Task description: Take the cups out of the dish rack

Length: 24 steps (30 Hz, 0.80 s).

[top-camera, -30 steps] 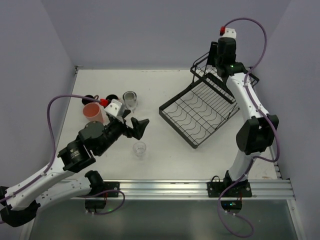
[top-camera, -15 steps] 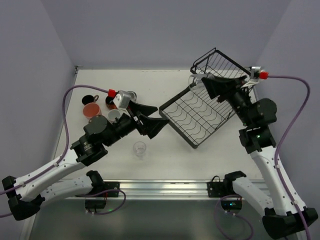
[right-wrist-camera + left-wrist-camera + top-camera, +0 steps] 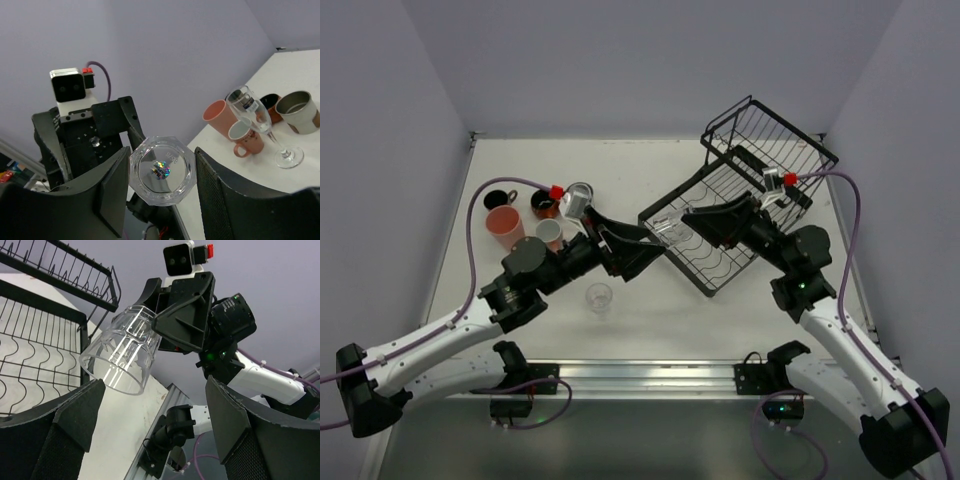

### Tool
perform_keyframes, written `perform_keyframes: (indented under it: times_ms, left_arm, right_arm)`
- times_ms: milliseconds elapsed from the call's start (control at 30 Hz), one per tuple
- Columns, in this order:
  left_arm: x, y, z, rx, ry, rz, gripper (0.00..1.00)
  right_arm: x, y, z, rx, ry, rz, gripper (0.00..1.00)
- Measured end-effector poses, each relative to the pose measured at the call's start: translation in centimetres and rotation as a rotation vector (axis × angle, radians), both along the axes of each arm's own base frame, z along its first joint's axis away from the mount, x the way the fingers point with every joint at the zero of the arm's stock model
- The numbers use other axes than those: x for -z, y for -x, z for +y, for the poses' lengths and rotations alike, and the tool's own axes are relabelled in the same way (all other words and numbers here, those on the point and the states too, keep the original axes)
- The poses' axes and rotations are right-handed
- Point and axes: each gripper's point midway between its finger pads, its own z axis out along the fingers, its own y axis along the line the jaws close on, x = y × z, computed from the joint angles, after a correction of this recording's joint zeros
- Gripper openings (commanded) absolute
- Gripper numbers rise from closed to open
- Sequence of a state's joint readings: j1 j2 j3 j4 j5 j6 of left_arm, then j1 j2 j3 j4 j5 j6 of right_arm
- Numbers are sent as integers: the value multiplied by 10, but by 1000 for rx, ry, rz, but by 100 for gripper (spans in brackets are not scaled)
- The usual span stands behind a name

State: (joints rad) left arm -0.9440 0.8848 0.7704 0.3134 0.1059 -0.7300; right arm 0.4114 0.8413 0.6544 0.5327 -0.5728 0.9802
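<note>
My right gripper (image 3: 688, 222) is shut on the base of a clear glass (image 3: 666, 228) and holds it in the air at the near left edge of the black wire dish rack (image 3: 735, 205). In the right wrist view the glass's base (image 3: 161, 170) sits between my fingers (image 3: 112, 187). My left gripper (image 3: 648, 247) is open, and its fingers (image 3: 75, 415) flank the space just below the glass's open rim (image 3: 117, 365). The rack's grid (image 3: 35, 355) shows behind. The rack looks empty of cups.
Cups stand at the left: a pink tumbler (image 3: 505, 227), a dark mug (image 3: 496, 198), an orange-red mug (image 3: 542, 202), a small pink mug (image 3: 550, 233), a grey cup (image 3: 296, 106). A small clear glass (image 3: 599, 297) stands near the centre front.
My right arm has swung from the rack's raised basket down and left, carrying the clear glass. My left gripper has moved right to meet it, jaws open.
</note>
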Motion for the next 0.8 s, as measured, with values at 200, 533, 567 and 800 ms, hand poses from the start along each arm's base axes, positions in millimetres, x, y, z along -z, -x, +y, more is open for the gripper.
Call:
perform_keyframes:
  times_ms: [200, 533, 567, 800]
  left_arm:
    - [-4, -1, -2, 2, 23, 3, 81]
    - [14, -2, -22, 63, -14, 30, 5]
    - [13, -1, -21, 64, -15, 32, 0]
    - [17, -11, 4, -72, -193, 61, 0]
  right_arm:
    - [-5, 8, 4, -35, -38, -10, 24]
    - [3, 15, 14, -80, -68, 3, 34]
    - [3, 15, 14, -83, -74, 3, 41]
    - [21, 13, 16, -74, -26, 24, 95]
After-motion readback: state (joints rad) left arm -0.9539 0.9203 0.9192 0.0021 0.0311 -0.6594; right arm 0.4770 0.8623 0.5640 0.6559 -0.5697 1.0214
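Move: The clear glass is in the right hand, held by its base with the open mouth turned to the left hand. Its middle is about 4 cm left of the right hand's point and level with it, neither ahead nor back; from the wide-open left hand it is some 6 cm ahead, 6 cm right and about level. From the left hand, the tumbler on the table is roughly 7 cm ahead, 12 cm left and 32 cm below; the rack's lower tier is some 28 cm ahead, 21 cm right and 33 cm below. Pinching the near side of the glass's rim, the left fingers shut almost fully after easing about 2.5 cm right and a little down; they then draw back left some 3 cm with the glass, rolling about 10 degrees. The right hand eases roughly 1.5 cm back and as far left, then opens, lets go of the base and sinks about 2 cm. ##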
